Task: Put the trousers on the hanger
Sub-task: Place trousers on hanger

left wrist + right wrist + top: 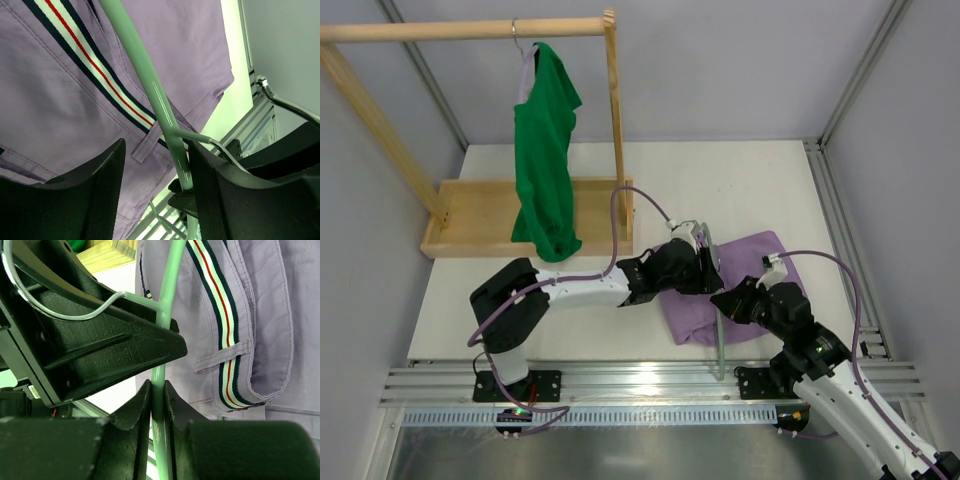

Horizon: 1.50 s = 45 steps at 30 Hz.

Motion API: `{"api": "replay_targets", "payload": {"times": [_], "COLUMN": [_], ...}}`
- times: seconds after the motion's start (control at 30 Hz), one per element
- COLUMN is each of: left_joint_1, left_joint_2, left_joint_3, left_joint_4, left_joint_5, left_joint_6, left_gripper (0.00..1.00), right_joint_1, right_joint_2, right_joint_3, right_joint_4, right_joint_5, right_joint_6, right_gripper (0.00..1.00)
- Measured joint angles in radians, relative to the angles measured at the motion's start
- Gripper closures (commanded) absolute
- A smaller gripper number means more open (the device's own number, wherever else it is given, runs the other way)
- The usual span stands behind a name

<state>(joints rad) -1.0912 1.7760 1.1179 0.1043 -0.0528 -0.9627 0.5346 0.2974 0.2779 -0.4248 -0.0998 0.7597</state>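
The lilac trousers (pixel 745 280) (pixel 60 100) (pixel 265 315) lie flat on the table right of centre, striped waistband showing. The thin mint hanger (pixel 719 320) (pixel 150 85) (pixel 167 290) lies across their left part, one bar running toward the table's front edge. My right gripper (pixel 728 300) (pixel 158 390) is shut on that bar. My left gripper (pixel 705 262) (pixel 157 150) hangs just above the trousers with its jaws apart. The hanger's bar runs between them, close against the right finger (pixel 215 190). The wire hook (pixel 75 315) curls past my left gripper's body.
A wooden rack (pixel 470 28) with a tray base (pixel 470 215) stands at the back left, a bright green top (pixel 545 160) hanging from it. Metal rails (pixel 620 385) run along the table's front edge. A frame post (pixel 855 90) rises at the right.
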Motion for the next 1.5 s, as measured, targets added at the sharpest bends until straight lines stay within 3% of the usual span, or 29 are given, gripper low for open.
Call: {"api": "replay_targets", "payload": {"times": [0.07, 0.13, 0.17, 0.37, 0.43, 0.6, 0.7, 0.87, 1.07, 1.27, 1.5], "left_joint_1": [0.000, -0.001, -0.003, -0.008, -0.008, -0.008, -0.008, 0.002, 0.014, 0.028, 0.039], "left_joint_2": [0.000, 0.000, 0.000, 0.000, 0.000, 0.002, 0.002, -0.008, -0.018, -0.045, -0.058], "left_joint_3": [-0.001, -0.003, -0.003, 0.003, 0.013, 0.032, 0.043, 0.047, 0.066, 0.064, 0.051], "left_joint_4": [0.003, 0.018, 0.028, 0.025, 0.004, -0.045, -0.090, -0.167, -0.235, -0.283, -0.285], "left_joint_5": [0.000, 0.003, 0.005, 0.008, 0.008, -0.007, -0.037, -0.083, -0.100, -0.124, -0.129], "left_joint_6": [-0.006, -0.024, -0.029, -0.076, -0.082, -0.104, -0.130, -0.167, -0.189, -0.188, -0.178], "left_gripper": [0.53, 0.67, 0.79, 1.00, 1.00, 1.00, 1.00, 1.00, 1.00, 1.00, 1.00], "right_joint_1": [0.000, 0.000, 0.000, 0.000, 0.000, 0.000, 0.001, 0.000, -0.036, -0.209, -0.255], "right_joint_2": [0.000, 0.000, 0.002, 0.003, 0.002, -0.003, 0.066, 0.303, 0.467, 0.603, 0.781], "right_joint_3": [0.000, 0.000, 0.000, 0.000, 0.000, 0.015, 0.082, 0.209, 0.217, 0.183, 0.182], "right_joint_4": [0.002, 0.003, 0.003, 0.002, -0.009, -0.066, -0.113, -0.106, -0.023, 0.171, 0.344], "right_joint_5": [-0.002, -0.005, -0.005, -0.005, 0.004, 0.072, 0.161, 0.262, 0.249, 0.028, -0.184], "right_joint_6": [0.001, 0.001, 0.002, -0.001, -0.002, -0.008, -0.034, -0.061, -0.069, -0.116, -0.197], "right_gripper": [0.85, 0.81, 0.79, 0.64, 0.59, 0.31, 0.27, 0.24, 0.23, 0.23, 0.24]}}
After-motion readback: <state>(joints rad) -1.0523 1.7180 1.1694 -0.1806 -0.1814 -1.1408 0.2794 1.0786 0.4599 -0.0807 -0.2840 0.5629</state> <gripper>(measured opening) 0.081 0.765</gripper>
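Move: My right hand already pinches the green hanger's bar, and the hook's joint sits about 2 cm ahead of it. My open left hand straddles the same bar near that hook, the bar about 1 cm to its right and level with it. For my right hand, the trousers' striped waistband lies roughly 7 cm ahead, 1 cm left and 8 cm below. The rest of the folded trousers centres about 2 cm ahead of that hand, 4 cm right and 10 cm down. I shut my left fingers on the hanger bar beside the hook while my right fingers open and let go of it. My right hand backs off some 3 cm to its right, rolling, then reaches about 9 cm forward and 4 cm down, swinging back left, wide open over the waistband. Meanwhile my left hand carries the hanger about 5 cm left and slightly forward, turning some 15 degrees counter-clockwise. ##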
